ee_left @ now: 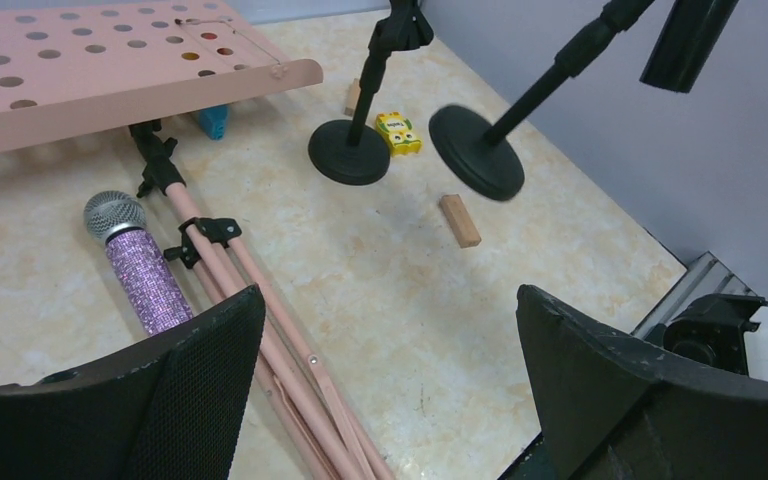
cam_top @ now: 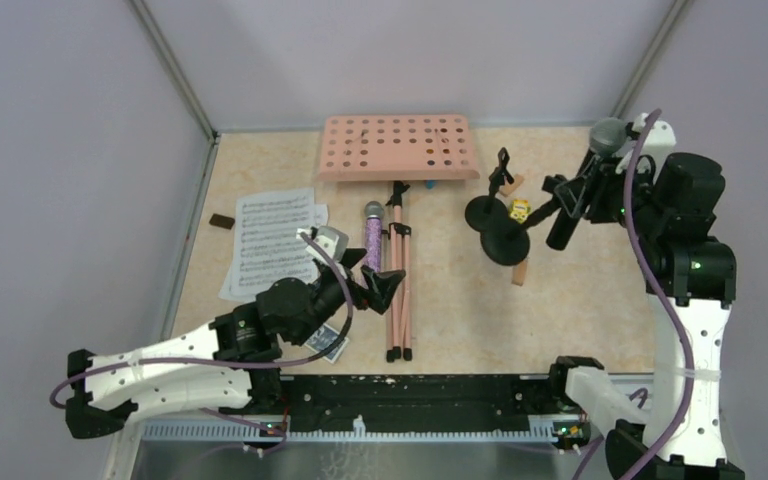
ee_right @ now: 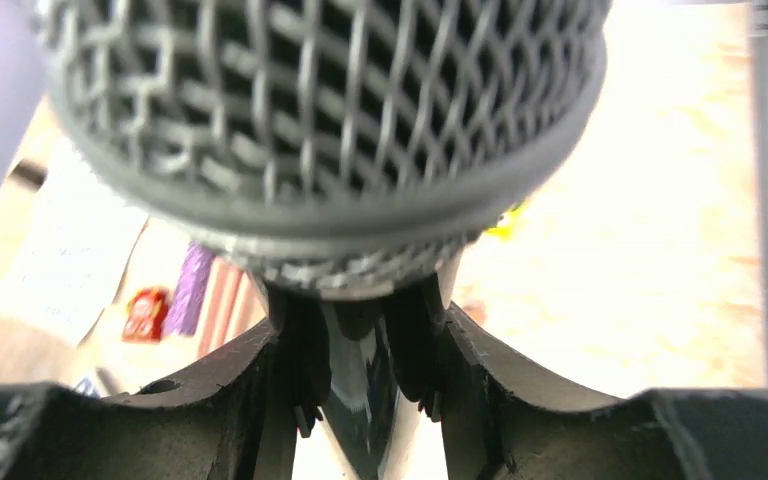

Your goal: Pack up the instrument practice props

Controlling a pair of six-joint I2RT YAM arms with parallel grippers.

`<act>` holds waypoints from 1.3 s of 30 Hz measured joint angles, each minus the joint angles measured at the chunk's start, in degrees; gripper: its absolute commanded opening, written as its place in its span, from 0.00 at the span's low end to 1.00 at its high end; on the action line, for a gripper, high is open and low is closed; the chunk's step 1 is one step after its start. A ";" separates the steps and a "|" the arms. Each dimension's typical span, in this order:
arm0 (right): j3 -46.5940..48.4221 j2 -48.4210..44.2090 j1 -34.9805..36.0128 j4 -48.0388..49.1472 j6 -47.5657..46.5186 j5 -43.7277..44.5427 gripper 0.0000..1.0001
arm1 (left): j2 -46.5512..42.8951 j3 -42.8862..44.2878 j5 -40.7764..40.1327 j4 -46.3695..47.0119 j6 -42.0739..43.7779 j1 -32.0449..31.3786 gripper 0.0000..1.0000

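Observation:
The salmon-pink perforated music rack (cam_top: 397, 147) lies at the back centre. Its folded tripod legs (cam_top: 398, 280) stretch toward me. White sheet music (cam_top: 270, 243) lies to the left. The purple-glitter microphone (cam_top: 372, 235) (ee_left: 145, 275) rests beside the legs. My left gripper (cam_top: 375, 285) (ee_left: 388, 300) hovers open over the legs, holding nothing. Two black round-based mic holders (cam_top: 487, 210) (cam_top: 505, 243) are right of centre, one standing, the nearer one held tilted in the air. The black grey-headed microphone (cam_top: 608, 135) (ee_right: 320, 120) sits in the nearer holder's clip, and my right gripper (cam_top: 585, 190) (ee_right: 365, 400) is shut on its body.
A yellow toy (cam_top: 520, 209) (ee_left: 397, 132) sits between the holder bases, and a wooden block (cam_top: 521, 272) (ee_left: 459, 219) lies just in front. A blue card pack (cam_top: 328, 343) lies under my left arm. A small dark block (cam_top: 222, 221) lies by the left wall.

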 measured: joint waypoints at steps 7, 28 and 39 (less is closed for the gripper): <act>-7.74 -2.10 9.57 3.39 -1.57 -9.33 0.00 | -7.89 -3.87 0.70 -1.99 2.14 0.00 0.99; -23.45 4.61 37.57 24.46 -33.44 -14.91 0.00 | -12.02 -7.28 12.74 -2.95 9.44 0.00 0.99; -27.93 7.50 37.57 28.76 -38.34 -23.39 0.26 | -12.20 -9.29 17.99 -3.10 12.41 0.00 0.99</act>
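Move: The right hand, holding the black microphone with its round-based stand, is bound for bare table about 25 cm to its left, level with it and some 37 cm below. The folded music stand lies about 34 cm left, 1 cm farther out; the purple microphone about 41 cm left and 10 cm ahead; the empty mic stand some 10 cm left and 18 cm ahead. From the open left hand that bare spot is roughly 7 cm ahead, 10 cm right, 29 cm down. Leftwards and downwards, the right hand carries the black microphone and its stand towards the folded music stand, about 22 cm across, 13 cm down and a little back, swinging counter-clockwise some 70 degrees until its fingers point left; its grip holds. The left hand, wide open, first drifts left, then turns back as it draws about 5 cm towards its base and sinks slightly, turning clockwise. ##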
